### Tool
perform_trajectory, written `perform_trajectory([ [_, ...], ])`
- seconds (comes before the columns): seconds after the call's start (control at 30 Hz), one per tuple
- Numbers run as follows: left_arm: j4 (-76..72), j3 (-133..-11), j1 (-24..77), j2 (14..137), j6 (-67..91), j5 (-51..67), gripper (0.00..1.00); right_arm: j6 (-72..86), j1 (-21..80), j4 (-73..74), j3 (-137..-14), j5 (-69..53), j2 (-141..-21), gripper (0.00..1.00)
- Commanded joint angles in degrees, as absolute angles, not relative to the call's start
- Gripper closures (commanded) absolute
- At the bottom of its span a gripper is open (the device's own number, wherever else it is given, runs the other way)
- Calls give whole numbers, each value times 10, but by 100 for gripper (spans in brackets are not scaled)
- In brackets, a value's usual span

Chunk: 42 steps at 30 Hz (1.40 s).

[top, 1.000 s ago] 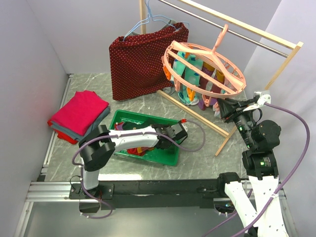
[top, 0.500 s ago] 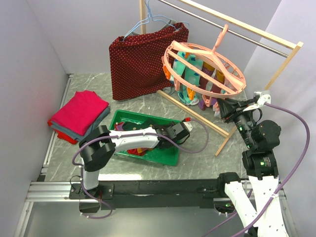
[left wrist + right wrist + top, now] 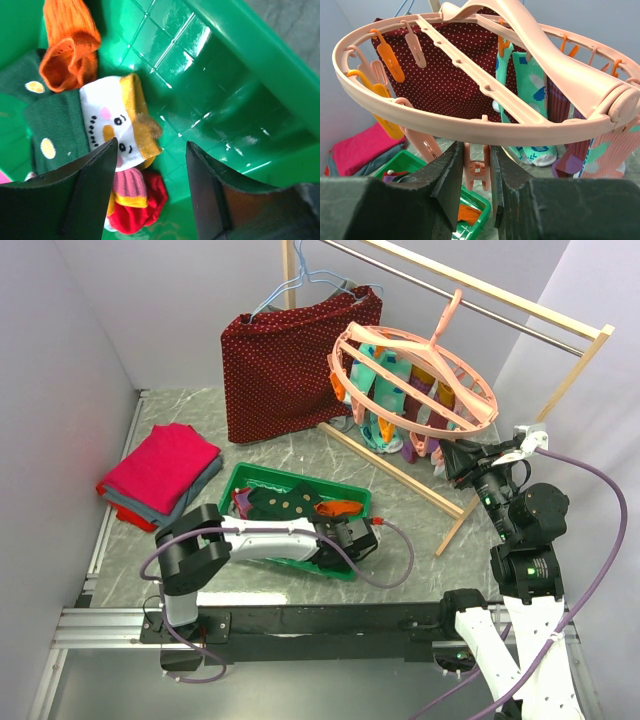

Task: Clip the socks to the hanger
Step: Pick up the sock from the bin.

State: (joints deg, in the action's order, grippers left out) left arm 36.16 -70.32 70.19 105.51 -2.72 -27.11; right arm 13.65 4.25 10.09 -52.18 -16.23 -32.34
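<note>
The socks lie loose in a green tray: an orange one, a dark green one with yellow dots, a white face-print one with a yellow cuff and a red one. My left gripper hovers open just above them at the tray's near right end, holding nothing. The salmon-pink hanger hangs tilted from the rack with teal, purple and pink socks clipped on. My right gripper is shut on one pink peg under the hanger's ring.
A folded pink-red cloth stack lies at the left. A dark-red dotted cloth hangs on a light-blue wire hanger from the wooden rack. The rack's floor bar runs behind the tray.
My left gripper has slid toward the tray's near right edge and lowered, uncovering the socks, and its jaws have opened wider. The right arm and the hanger have not moved.
</note>
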Motion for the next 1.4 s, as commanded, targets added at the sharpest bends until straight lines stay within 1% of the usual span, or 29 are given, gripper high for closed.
perform_trajectory([
  [0.0,353,-701,707,1021,-66,-308,38,139,47,102,-529,-178,-325,100],
  [0.17,339,-706,708,1044,-86,-334,39,139,47,101,-531,-178,-326,100],
  [0.37,334,-695,710,1066,-96,-349,42,141,47,99,-526,-178,-324,100],
  [0.47,326,-690,710,1069,-98,-349,44,142,47,98,-525,-179,-325,100],
  [0.53,319,-690,710,1071,-98,-350,49,143,47,96,-524,-180,-326,100],
  [0.57,317,-692,710,1073,-98,-352,52,144,47,95,-524,-181,-326,100],
  [0.6,316,-694,710,1075,-97,-355,61,144,46,95,-525,-181,-326,100],
  [0.67,309,-701,710,1075,-94,-359,71,144,46,96,-526,-182,-326,100],
  [0.7,309,-706,710,1071,-92,-362,82,144,47,97,-526,-180,-326,100],
  [0.73,302,-712,710,1066,-90,-365,89,143,47,97,-527,-180,-325,100],
  [0.77,301,-715,710,1062,-88,-367,95,143,47,98,-529,-179,-326,100],
  [0.8,298,-720,709,1049,-80,-373,99,142,46,99,-531,-180,-326,100],
  [0.87,283,-728,707,1029,-71,-377,99,142,47,101,-533,-180,-326,100],
  [1.0,268,-751,692,949,-31,-358,99,144,47,102,-540,-183,-328,100],
  [1.27,215,-809,671,813,-4,-260,99,154,46,98,-551,-190,-333,100],
  [1.37,197,-838,667,795,27,-224,99,157,47,97,-555,-192,-333,100],
])
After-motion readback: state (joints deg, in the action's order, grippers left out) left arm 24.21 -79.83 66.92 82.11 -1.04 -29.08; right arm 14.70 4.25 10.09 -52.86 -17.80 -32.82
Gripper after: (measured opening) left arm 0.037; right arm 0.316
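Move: The dark green sock's white-and-yellow end lies in the bin just ahead of the left hand's open fingers, about 3 cm forward, 1 cm to the left and 2 cm below them. The orange sock is some 9 cm ahead and 4 cm to the right of that hand, the red sock about 6 cm to its left and 1 cm back, both some 2 cm below it. From the right hand, the green sock's end is roughly 25 cm to the left, 2 cm back and 36 cm below. The green sock's white-and-yellow end is pinched as the left hand edges about 2 cm forward, rising slightly and dipping again, and shuts its fingers. Slowly at first, then fast, the hand pulls up some 24 cm, drifting forward and about 4 cm right towards the hanger, while the wrist swings the fingertips up and to the right by about 45 degrees. ##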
